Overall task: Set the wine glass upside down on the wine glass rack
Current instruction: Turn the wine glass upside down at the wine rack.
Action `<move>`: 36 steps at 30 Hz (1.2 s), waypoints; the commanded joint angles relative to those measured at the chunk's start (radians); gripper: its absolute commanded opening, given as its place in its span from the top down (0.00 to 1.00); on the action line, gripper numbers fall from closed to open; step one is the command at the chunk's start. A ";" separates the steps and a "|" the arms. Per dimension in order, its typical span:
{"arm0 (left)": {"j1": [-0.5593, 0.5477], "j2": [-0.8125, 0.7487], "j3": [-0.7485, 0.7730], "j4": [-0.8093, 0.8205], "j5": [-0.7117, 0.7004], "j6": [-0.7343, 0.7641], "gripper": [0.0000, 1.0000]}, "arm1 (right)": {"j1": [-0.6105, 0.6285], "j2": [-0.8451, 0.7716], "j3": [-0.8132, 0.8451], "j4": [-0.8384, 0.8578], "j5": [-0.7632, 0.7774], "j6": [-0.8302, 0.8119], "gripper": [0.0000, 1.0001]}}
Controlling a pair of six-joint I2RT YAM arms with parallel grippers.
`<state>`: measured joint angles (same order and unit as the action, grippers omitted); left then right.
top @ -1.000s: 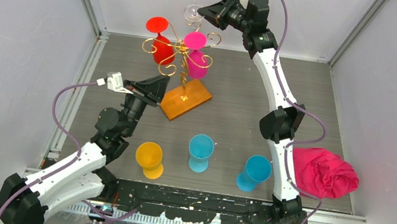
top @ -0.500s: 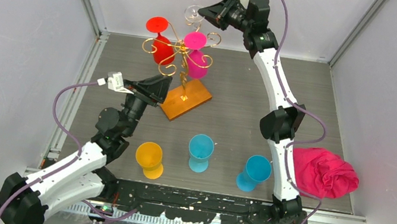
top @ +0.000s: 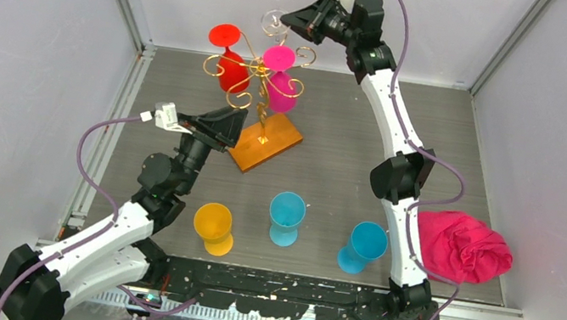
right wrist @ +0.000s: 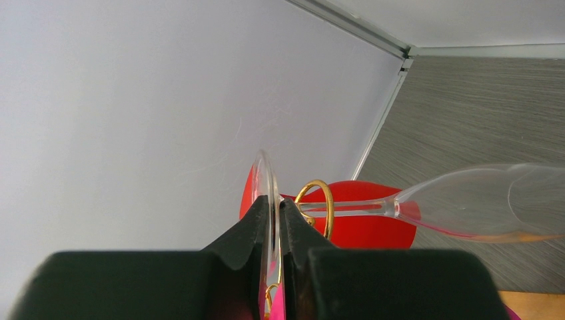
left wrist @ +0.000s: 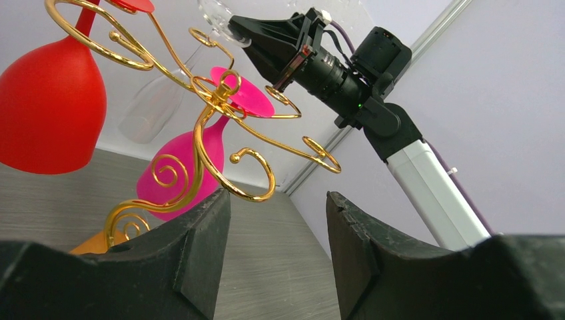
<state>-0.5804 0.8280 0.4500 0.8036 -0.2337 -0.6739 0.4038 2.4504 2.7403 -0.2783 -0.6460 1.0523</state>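
The wine glass rack (top: 258, 79), gold wire on an orange-brown wooden base (top: 267, 144), stands at the back of the floor. A red glass (top: 231, 70) and a pink glass (top: 281, 89) hang on it upside down. My right gripper (top: 288, 18) is above the rack's far side, shut on the foot disc (right wrist: 266, 173) of a clear wine glass (right wrist: 480, 200). The glass's stem runs through a gold scroll loop (right wrist: 313, 200), and its bowl points away and down. My left gripper (top: 221, 126) is open and empty just left of the base, and the rack (left wrist: 200, 127) shows above it.
A yellow glass (top: 214, 225) and two blue glasses (top: 287, 212) (top: 366, 243) stand near the front edge. A crumpled pink cloth (top: 464, 244) lies at the right. Grey walls close in the back and both sides.
The right gripper with the clear glass has barely shifted at the rack's top. The left arm has not moved.
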 commanded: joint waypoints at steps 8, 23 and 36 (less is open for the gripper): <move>-0.001 0.002 -0.011 0.072 0.011 -0.006 0.43 | 0.010 -0.010 0.053 0.031 -0.036 -0.020 0.69; -0.002 0.017 -0.002 0.077 0.016 -0.009 0.43 | 0.008 -0.028 0.060 -0.005 -0.016 -0.066 0.61; -0.002 0.025 0.009 0.074 0.031 -0.018 0.43 | -0.001 -0.061 0.050 -0.041 0.014 -0.114 0.55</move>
<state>-0.5804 0.8497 0.4400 0.8200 -0.2153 -0.6857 0.4072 2.4546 2.7564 -0.3164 -0.6426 0.9771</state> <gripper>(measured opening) 0.573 0.447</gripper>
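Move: The right hand still grips the clear wine glass by its foot, stem already in the rack's far loop, which lies about 2 cm left of the hand, 2 cm back and 3 cm below. Also hung on the rack are the red glass, some 5 cm back, 12 cm left and 9 cm below, and the pink glass, 8 cm back, level sideways and 9 cm below. From the left hand, that loop is roughly 18 cm ahead, 3 cm right and 10 cm above. The right fingers open around the clear glass's foot, letting go while the hand sinks about half a centimetre. ##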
